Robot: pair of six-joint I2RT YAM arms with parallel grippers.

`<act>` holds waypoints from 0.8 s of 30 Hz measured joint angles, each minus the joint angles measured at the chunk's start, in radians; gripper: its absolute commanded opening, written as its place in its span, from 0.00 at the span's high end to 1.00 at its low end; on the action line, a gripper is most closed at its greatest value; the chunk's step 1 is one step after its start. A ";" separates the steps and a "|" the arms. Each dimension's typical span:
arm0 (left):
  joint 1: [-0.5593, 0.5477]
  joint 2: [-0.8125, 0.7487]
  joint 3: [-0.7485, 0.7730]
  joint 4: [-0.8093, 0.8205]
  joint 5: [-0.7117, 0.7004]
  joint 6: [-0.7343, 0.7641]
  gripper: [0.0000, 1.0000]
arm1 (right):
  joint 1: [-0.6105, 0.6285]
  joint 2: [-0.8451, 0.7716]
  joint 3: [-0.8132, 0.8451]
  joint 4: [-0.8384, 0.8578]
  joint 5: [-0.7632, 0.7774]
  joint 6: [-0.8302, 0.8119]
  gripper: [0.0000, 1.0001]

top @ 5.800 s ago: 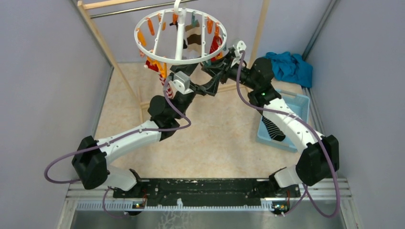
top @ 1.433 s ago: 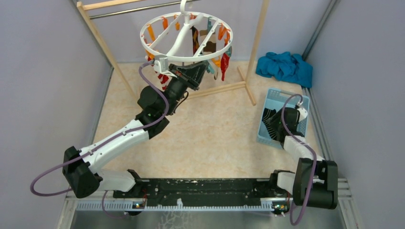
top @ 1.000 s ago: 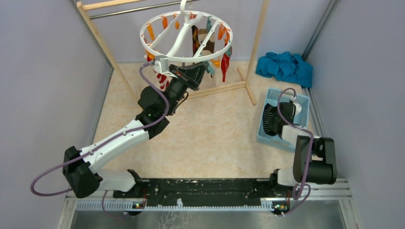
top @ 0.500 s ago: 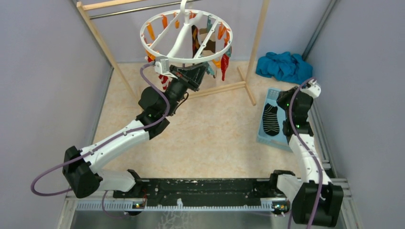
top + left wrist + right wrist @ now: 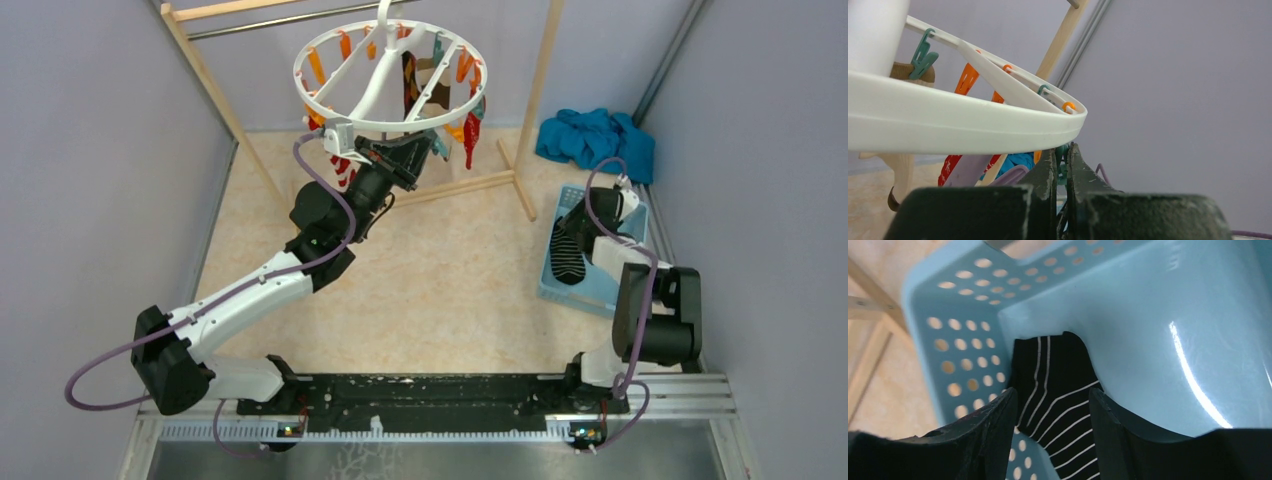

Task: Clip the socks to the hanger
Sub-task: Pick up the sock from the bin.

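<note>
The hanger, a white ring with orange and teal clips, hangs from the rod at the back. On it hang a red patterned sock, a red-and-white striped sock and a dark one. My left gripper reaches up under the ring's near right rim. In the left wrist view it is shut on a teal clip. A black sock with thin white stripes lies in the blue basket. My right gripper hovers open over this sock, one finger on either side.
A wooden rack with a metal rod carries the hanger; its foot bar crosses the floor behind the left arm. A teal-blue cloth heap lies at the back right, just beyond the basket. Grey walls close in both sides.
The right arm has folded back and brought its gripper down over the striped sock in the basket, and its jaws have opened. The left gripper has turned and shut, and the hanger has swung a little to the right.
</note>
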 measured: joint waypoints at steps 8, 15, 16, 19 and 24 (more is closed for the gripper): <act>0.000 0.000 -0.006 0.000 -0.001 0.012 1.00 | 0.000 0.139 0.041 0.018 0.032 0.002 0.55; 0.000 -0.004 -0.013 0.000 -0.005 0.016 1.00 | -0.002 0.199 0.097 -0.016 0.050 0.005 1.00; 0.000 -0.006 -0.014 0.000 -0.006 0.017 1.00 | -0.002 0.199 0.097 -0.020 0.051 0.006 1.00; 0.000 -0.011 -0.016 0.000 -0.008 0.019 1.00 | -0.002 0.196 0.097 -0.027 0.054 0.010 1.00; 0.001 -0.012 -0.017 0.000 -0.009 0.019 1.00 | -0.002 0.100 0.065 -0.050 0.042 0.010 1.00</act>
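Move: The black striped sock lies in the bin with its middle roughly 4 cm back from my right hand, 1 cm to its left and 5 cm below; its cuff end reaches forward under my fingers. The bin's middle is some 6 cm back and 3 cm right, the blue cloth about 17 cm ahead and 4 cm right. From my left hand the sock is about 28 cm right, 4 cm ahead and 44 cm below. I sink my right hand about 4 cm with the fingers half open, edging 1 to 2 cm forward and about 1 cm right over the sock's cuff end and tipping the fingers slightly farther down. There I shut them fully and pinch the cloth just short of the cuff end, then start back up about 2 cm, easing slightly back. ##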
